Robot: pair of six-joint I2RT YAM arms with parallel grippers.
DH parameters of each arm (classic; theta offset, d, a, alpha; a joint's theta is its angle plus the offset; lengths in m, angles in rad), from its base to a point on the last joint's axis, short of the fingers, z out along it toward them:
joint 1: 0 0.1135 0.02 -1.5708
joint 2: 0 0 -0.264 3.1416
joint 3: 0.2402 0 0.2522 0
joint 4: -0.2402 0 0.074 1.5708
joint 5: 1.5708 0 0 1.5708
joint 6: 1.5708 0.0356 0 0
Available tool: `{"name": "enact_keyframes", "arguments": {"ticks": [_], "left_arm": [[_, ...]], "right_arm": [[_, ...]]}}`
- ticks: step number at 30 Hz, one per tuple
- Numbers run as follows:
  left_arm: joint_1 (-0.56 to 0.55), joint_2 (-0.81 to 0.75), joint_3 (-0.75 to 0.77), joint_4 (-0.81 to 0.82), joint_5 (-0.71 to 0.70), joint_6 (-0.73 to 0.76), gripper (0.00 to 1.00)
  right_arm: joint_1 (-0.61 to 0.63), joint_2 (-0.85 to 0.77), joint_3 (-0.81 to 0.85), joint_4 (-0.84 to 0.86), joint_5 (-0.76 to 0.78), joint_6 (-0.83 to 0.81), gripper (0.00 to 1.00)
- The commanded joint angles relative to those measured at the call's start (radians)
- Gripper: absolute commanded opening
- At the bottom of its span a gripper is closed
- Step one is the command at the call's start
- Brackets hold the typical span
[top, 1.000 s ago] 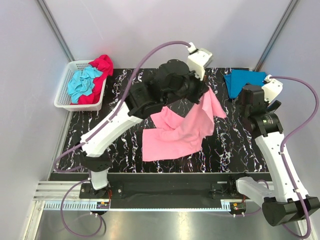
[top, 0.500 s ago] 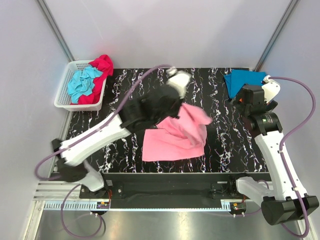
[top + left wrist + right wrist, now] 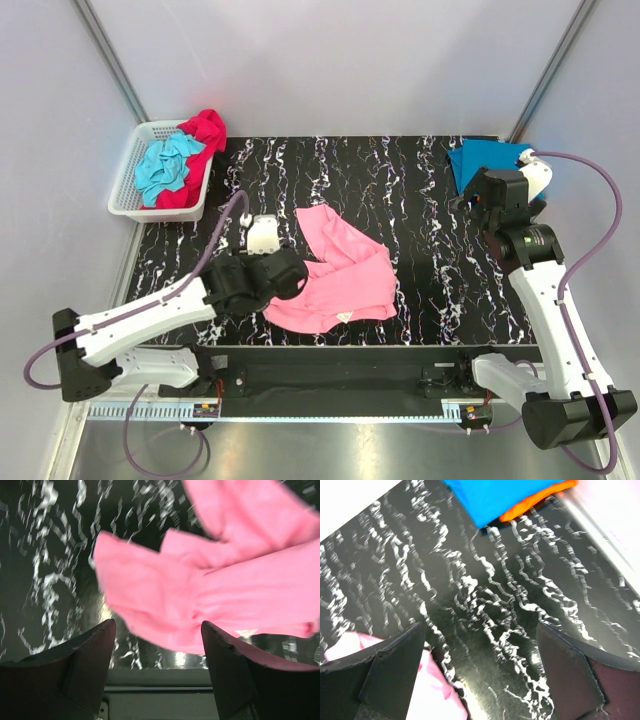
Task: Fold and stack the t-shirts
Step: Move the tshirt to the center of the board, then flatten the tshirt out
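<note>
The light pink t-shirt [image 3: 338, 268] lies crumpled and partly doubled over at the table's front centre, and it fills the upper part of the left wrist view [image 3: 225, 580]. My left gripper [image 3: 297, 275] is well above the table at the shirt's left edge. Its jaws [image 3: 158, 625] are open and nothing is pinched between them. My right gripper [image 3: 478, 204] hovers open over bare table [image 3: 481, 627]. Beside it at the back right lies a folded blue t-shirt [image 3: 484, 160], with an orange one [image 3: 535, 504] showing under the blue [image 3: 500, 495].
A white slatted basket [image 3: 128, 180] stands at the back left of the black marbled table [image 3: 400, 180]. It holds a teal t-shirt [image 3: 168, 165] and a red one [image 3: 205, 135]. A metal rail [image 3: 330, 410] runs along the near edge.
My left arm swept from the back centre down to the front left, carrying the pink t-shirt along. Its jaws opened and let the shirt drop. The right arm barely moved.
</note>
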Motion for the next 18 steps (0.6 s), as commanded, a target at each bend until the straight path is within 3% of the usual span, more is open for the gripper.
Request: {"name": "enact_keyframes", "arguments": {"ticks": [1,7,12,18], "left_arm": [[-0.002,0.009,-0.033,-0.064,-0.018,-0.224,0.75],[0.007,-0.016,-0.156,0.0,0.088,-0.342,0.79],[0.147,-0.135,-0.358,0.239,0.277,-0.326,0.79],[0.291,-0.146,-0.472,0.416,0.449,-0.249,0.78]], "right_arm": [[-0.005,-0.004,-0.01,0.048,-0.101,-0.021,1.0],[-0.002,-0.041,-0.131,0.128,-0.347,-0.055,1.0],[0.024,0.008,-0.189,0.177,-0.651,-0.093,0.96],[0.282,0.092,-0.243,0.227,-0.66,-0.085,0.95]]}}
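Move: My left hand hangs about 19 cm above the board. The pink tshirt's middle lies some 12 cm to its right and level with it; the shirt's near left corner is about 5 cm back and 1 cm left; the white basket is some 26 cm ahead, 29 cm left. From my right hand, about 27 cm up, the tshirt's middle lies roughly 28 cm left and 10 cm back, and the folded blue shirt 15 cm ahead, 9 cm right. I sink my left hand about 12 cm towards the tshirt's near left corner, easing slightly back and left, its open fingers tipping further down and turning a little counter-clockwise. Meanwhile I sweep my right hand, fingers wide open, left and down towards the shirt's right side, gathering speed and swinging the wrist some 40 degrees counter-clockwise, away from the folded blue shirt. ##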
